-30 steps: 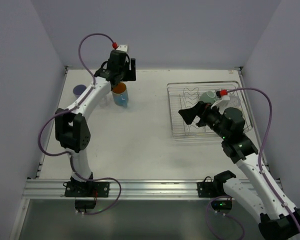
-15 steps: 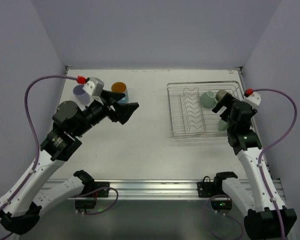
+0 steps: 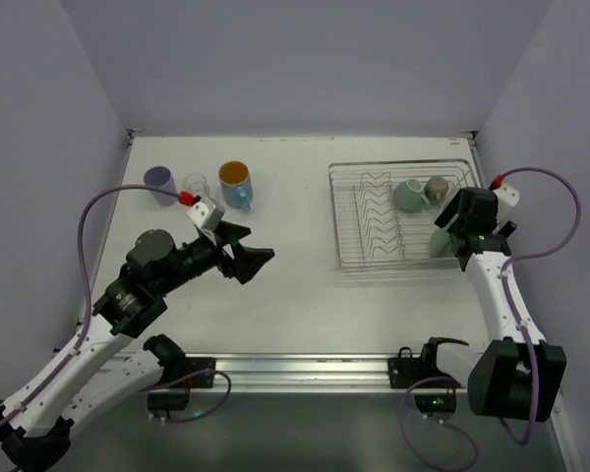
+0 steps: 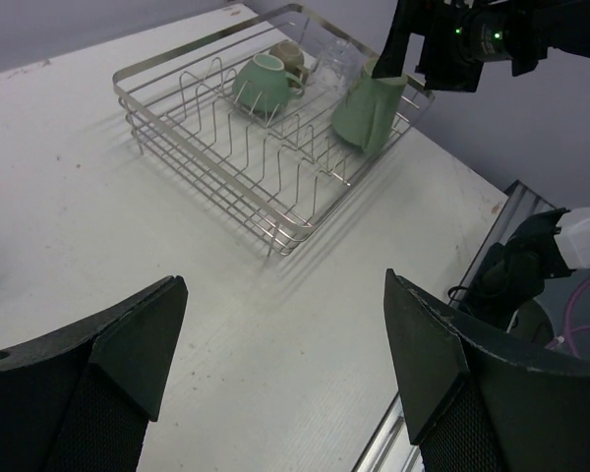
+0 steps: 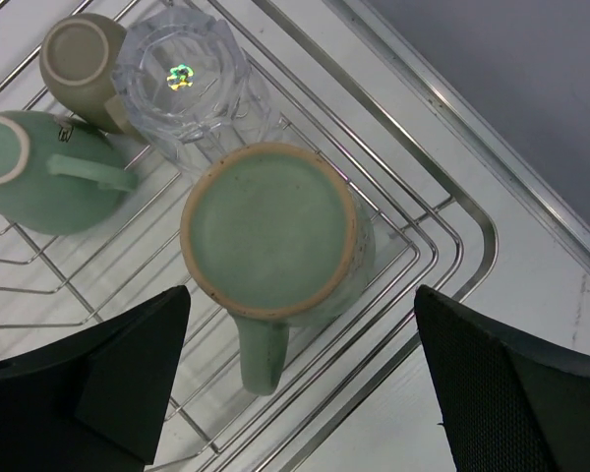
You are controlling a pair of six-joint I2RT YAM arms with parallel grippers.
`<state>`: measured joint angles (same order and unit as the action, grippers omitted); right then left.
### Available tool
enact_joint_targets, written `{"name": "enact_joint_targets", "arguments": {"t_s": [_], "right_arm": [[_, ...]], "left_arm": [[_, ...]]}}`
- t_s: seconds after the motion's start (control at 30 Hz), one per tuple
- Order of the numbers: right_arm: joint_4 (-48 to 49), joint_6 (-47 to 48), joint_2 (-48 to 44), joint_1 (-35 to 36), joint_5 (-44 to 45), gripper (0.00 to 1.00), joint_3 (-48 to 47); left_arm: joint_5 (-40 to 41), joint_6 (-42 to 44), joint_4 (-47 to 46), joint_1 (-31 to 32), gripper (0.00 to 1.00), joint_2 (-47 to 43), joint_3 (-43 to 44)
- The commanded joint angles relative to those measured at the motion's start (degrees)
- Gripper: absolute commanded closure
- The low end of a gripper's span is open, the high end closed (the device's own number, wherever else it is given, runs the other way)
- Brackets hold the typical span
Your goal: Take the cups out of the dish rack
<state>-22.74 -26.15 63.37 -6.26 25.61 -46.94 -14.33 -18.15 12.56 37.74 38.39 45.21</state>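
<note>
On the table's right side stands the silver wire dish rack (image 3: 393, 165) (image 4: 177, 147) (image 5: 452, 211). Several cups sit in it upside down: a pale green mug (image 5: 270, 231) (image 3: 440, 244) (image 4: 369, 113), a clear glass (image 5: 182, 79), a small olive-brown cup (image 5: 79, 59) (image 3: 437, 187) and a teal mug on its side (image 3: 408, 195) (image 4: 261, 84). My right gripper (image 5: 303, 305) (image 3: 450, 234) hovers open right above the pale green mug, one finger on each side, not touching. My left gripper (image 4: 285, 295) (image 3: 248, 260) is open and empty over bare table, facing the rack.
At the back left of the table stand a lavender cup (image 3: 157, 179), a clear glass (image 3: 196, 184) and a blue cup with an orange inside (image 3: 235, 183). The table's right edge rail (image 5: 492, 167) runs close beside the rack.
My left arm has swung from the blue cup at the back left down toward the table's middle, jaws spread wider. My right gripper has moved right, over the pale green mug.
</note>
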Motion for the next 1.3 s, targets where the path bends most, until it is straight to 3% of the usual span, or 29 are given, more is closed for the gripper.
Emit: {"name": "enact_joint_targets", "arguments": {"t_s": [0.0,0.27,0.77,0.87,0.9,0.97,1.0,1.27], "right_arm": [[-0.02,1.62,2.01,-1.03,-0.03,0.01,-5.09],[-0.02,3.04,9.91,-1.82,-4.86,0.01,-9.05],[0.07,2.86,15.9,-2.0,-2.75,0.02,-10.54],[-0.02,3.21,16.25,-1.91,-1.7,0.16,-10.72],[-0.02,3.21,16.17,-2.0,-1.53,0.3,-10.72],[0.33,2.95,14.86,-1.91,-1.7,0.42,-10.28],[0.77,2.77,14.07,-1.91,-1.79,0.55,-10.02],[0.33,1.02,3.17,-1.21,-5.64,0.73,-7.91]], "left_arm": [[0.97,2.59,-0.61,1.72,0.12,-2.09,0.49],[1.14,2.77,-0.25,2.78,0.12,-2.18,0.4],[2.11,3.03,-0.08,2.78,0.12,-1.04,0.32],[2.72,3.12,0.1,2.87,0.12,-1.13,0.32],[2.9,3.21,0.27,2.78,0.12,-1.21,0.4],[3.08,3.12,0.19,2.78,0.12,-1.3,0.32],[3.08,3.12,0.19,2.78,0.12,-1.3,0.4],[2.81,3.03,0.01,2.78,0.13,-0.69,0.23]]}}
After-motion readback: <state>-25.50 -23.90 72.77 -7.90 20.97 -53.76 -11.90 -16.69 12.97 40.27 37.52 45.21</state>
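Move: The large green cup, base up in the near right corner of the rack, sits ahead of the right hand, its middle about 5 cm farther out, hardly to either side and some 6 cm below. The clear glass is roughly 10 cm beyond that cup; the beige cup lies about 18 cm ahead of the hand and 5 cm left, the small green cup 15 cm ahead and 11 cm left, all lower. From the left hand the large green cup is some 50 cm right, 17 cm ahead and 20 cm below. With its fingers wide open, the right hand reaches forward about 3.5 cm over the large green cup, then sinks nearly 4 cm while tipping some 10 degrees further down, so that the fingers come to straddle the cup's upturned base. There they close by about a quarter of their opening and pinch the cup from both sides, and the hand, keeping that grip, starts to draw up about 2 cm and back a little towards its own base. ##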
